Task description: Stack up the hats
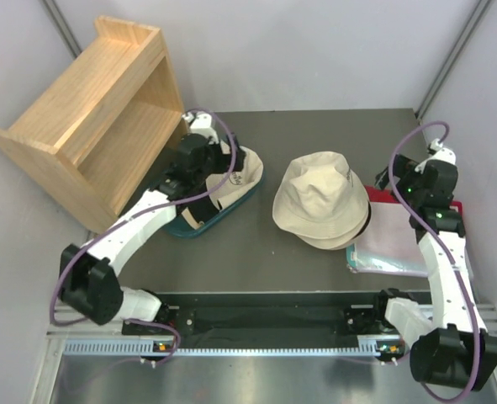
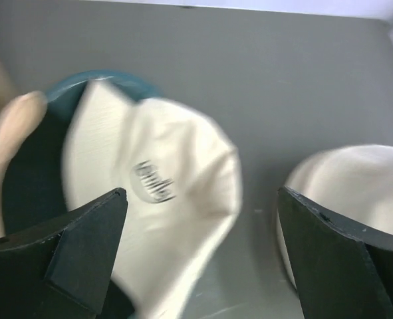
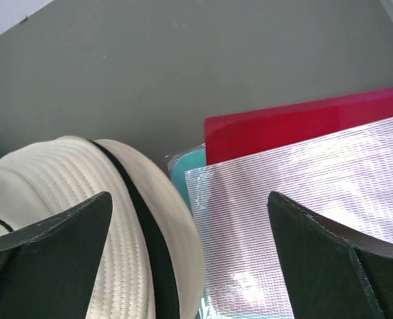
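A pile of cream hats (image 1: 319,202) lies in the middle of the table, a black edge showing between the brims. Another cream hat (image 1: 235,172) with a small logo lies in the teal tub (image 1: 189,227) at the left. My left gripper (image 1: 204,168) hovers over that tub, open and holding nothing. The left wrist view shows the logo hat (image 2: 163,193) between and below the open gripper (image 2: 199,246), with the pile (image 2: 356,179) at the right. My right gripper (image 1: 397,181) stands open beside the pile's right brim (image 3: 83,219), its jaws (image 3: 189,246) holding nothing.
A wooden shelf unit (image 1: 88,109) lies tilted at the back left, close to the tub. Flat folders lie at the right: a red one (image 3: 302,126), a teal one (image 3: 186,176) and a clear mesh pouch (image 3: 296,219) on top.
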Action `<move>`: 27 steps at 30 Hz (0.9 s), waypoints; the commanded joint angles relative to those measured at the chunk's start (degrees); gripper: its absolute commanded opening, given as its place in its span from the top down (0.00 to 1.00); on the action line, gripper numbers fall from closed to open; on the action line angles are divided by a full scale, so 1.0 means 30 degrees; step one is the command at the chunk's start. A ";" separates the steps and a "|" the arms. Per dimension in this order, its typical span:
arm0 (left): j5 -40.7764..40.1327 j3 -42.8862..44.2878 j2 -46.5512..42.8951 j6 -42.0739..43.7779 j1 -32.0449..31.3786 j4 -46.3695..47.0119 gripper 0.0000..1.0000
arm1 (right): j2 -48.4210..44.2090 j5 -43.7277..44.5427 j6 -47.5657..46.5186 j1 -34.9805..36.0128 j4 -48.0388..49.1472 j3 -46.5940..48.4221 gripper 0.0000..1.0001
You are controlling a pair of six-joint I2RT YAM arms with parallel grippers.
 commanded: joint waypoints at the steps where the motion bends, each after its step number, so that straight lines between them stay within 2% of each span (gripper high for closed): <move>1: -0.1609 -0.2442 -0.2221 -0.0361 0.0896 -0.2036 0.01 | -0.0977 0.0394 -0.0357 -0.1057 -0.0399 0.0809 0.00; 5: -0.1025 -0.4880 -0.3690 -0.1299 0.1102 -0.1860 0.02 | -0.1563 -0.0045 -0.0211 -0.1088 0.0188 0.0427 0.00; 12: 0.0760 -0.7753 -0.5128 -0.3291 0.1249 -0.0017 0.16 | -0.1593 -0.0953 -0.0181 -0.1058 0.0716 0.0046 0.00; 19: 0.1583 -0.8049 -0.3753 -0.3966 0.1278 0.1595 0.25 | -0.1915 -0.1159 -0.0182 -0.1059 0.0775 -0.0101 0.00; 23: 0.1584 -0.8166 -0.3284 -0.4201 0.1278 0.1978 0.35 | -0.2033 -0.1159 -0.0240 -0.1059 0.0746 -0.0042 0.00; 27: 0.1584 -0.8312 -0.3107 -0.4406 0.1278 0.2416 0.39 | -0.2179 -0.1159 -0.0211 -0.1087 0.0774 -0.0042 0.00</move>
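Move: The left hand, empty and wide open, is almost directly above the cream "Smile" hat in the teal basket: the hat's middle is about 17 cm below, 1 cm ahead and 2 cm left. The black-lined hat beside it is some 15 cm left of the hand and 3 cm back; the hat stack is roughly 29 cm right and 8 cm back, 12 cm lower. From the right hand, the Smile hat is about 56 cm left, 4 cm ahead and 13 cm below. Down and back in a curve, the left hand first swings left about 6 cm, then sinks some 12 cm while drawing back about 7 towards the near brim of the Smile hat, and finally eases slightly right. Its fingers tip down about 15 degrees and close from wide open to under two-thirds, coming close over the brim's edge; contact can't be seen. The open right hand lifts about 2 cm beside the stack. ##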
